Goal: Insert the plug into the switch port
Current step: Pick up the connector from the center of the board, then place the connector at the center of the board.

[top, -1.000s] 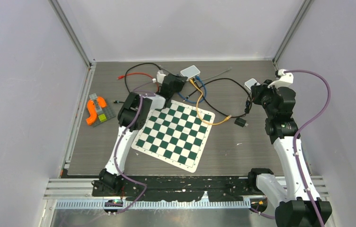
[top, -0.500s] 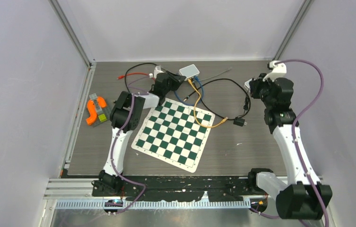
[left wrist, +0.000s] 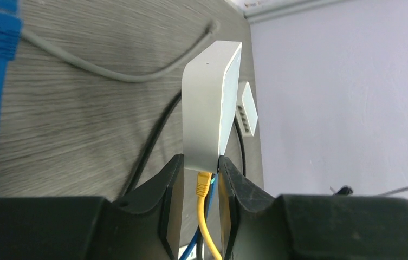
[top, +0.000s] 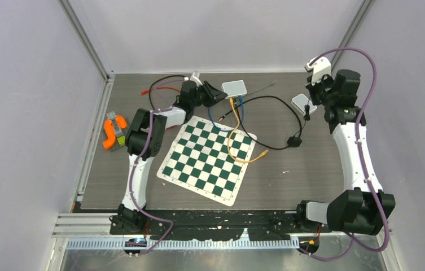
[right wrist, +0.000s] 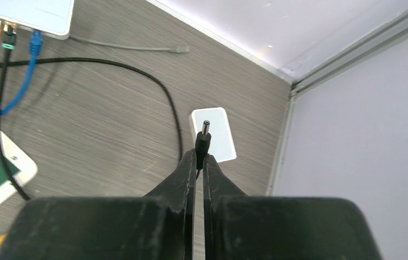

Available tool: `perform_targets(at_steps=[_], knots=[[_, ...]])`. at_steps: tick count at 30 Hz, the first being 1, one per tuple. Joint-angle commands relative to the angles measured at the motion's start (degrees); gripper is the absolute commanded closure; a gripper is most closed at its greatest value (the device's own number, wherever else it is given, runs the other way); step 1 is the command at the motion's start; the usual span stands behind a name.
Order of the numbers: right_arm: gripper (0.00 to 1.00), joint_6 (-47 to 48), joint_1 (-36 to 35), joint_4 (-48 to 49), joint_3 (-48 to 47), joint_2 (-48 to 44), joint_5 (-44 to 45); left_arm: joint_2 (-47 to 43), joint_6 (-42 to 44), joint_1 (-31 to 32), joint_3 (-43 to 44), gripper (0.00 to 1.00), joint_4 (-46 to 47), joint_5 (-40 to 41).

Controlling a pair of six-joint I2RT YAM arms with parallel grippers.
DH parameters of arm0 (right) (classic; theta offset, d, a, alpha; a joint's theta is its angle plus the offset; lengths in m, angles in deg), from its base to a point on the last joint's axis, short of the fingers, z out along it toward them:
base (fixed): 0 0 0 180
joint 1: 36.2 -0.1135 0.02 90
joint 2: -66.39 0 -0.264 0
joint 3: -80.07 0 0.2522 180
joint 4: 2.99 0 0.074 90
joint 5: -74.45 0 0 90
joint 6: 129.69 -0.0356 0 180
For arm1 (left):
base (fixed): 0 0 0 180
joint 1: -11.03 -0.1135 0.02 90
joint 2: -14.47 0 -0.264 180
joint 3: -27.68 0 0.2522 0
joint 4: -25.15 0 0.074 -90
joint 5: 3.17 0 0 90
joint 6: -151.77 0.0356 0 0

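The white switch [top: 234,87] is held up above the back middle of the table with yellow, black and blue cables in its ports. My left gripper [top: 213,94] is shut on its near end; in the left wrist view the switch [left wrist: 209,108] sits pinched between the fingers [left wrist: 172,179], the yellow connector [left wrist: 204,184] just below it. The plug [right wrist: 202,142], a small black barrel plug on a black cord, sticks out of my right gripper [right wrist: 199,157], which is shut on it. From above, the right gripper [top: 309,105] hangs at the far right, well apart from the switch [right wrist: 28,13].
A small white box [right wrist: 215,135] lies under the plug near the right wall. A green chessboard mat [top: 210,158] fills the middle. The black cord runs to an adapter block [top: 294,141]. An orange piece on a grey tray [top: 114,131] sits left; red and grey cables lie at the back.
My right arm has swung back toward the far right corner with the plug, dragging cord and adapter along. The left arm has lifted the switch and it has shifted slightly right.
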Motion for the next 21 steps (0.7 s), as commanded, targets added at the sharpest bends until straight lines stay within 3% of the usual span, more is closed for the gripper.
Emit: perform_targets(at_steps=[1,5,11,21], knots=[[0.95,14.36,2.93,-10.87,-8.79,2.53,-6.94,-1.51,8.45,0.05,7.67,1.0,-2.3,-12.19],[0.95,23.37,3.69,-17.49,-10.97,8.47,-10.86,-0.37,12.28,-0.04,11.03,1.0,-5.51,-16.18],[0.95,40.41,3.68,-16.46,-6.98,13.4,-25.32,1.76,15.22,-0.54,15.11,1.0,-7.95,-22.36],[0.95,49.43,3.04,-19.02,-11.91,25.07,-31.15,5.52,16.38,-1.65,21.33,1.0,-10.11,-32.21]])
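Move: The right hand holds the black power plug; the switch, still in the left hand's grip, lies about 27 cm to its left, 16 ahead and 18 lower, with a yellow plug 5 cm back and 2 left of the switch's middle. A second white box lies some 11 cm ahead of the right hand, 3 right and 28 below. From the left hand, the power plug is about 30 cm right, 12 back, 17 higher. Right hand lowers the plug some 13 cm towards the switch, turning counter-clockwise; left lifts the switch, turning clockwise. ##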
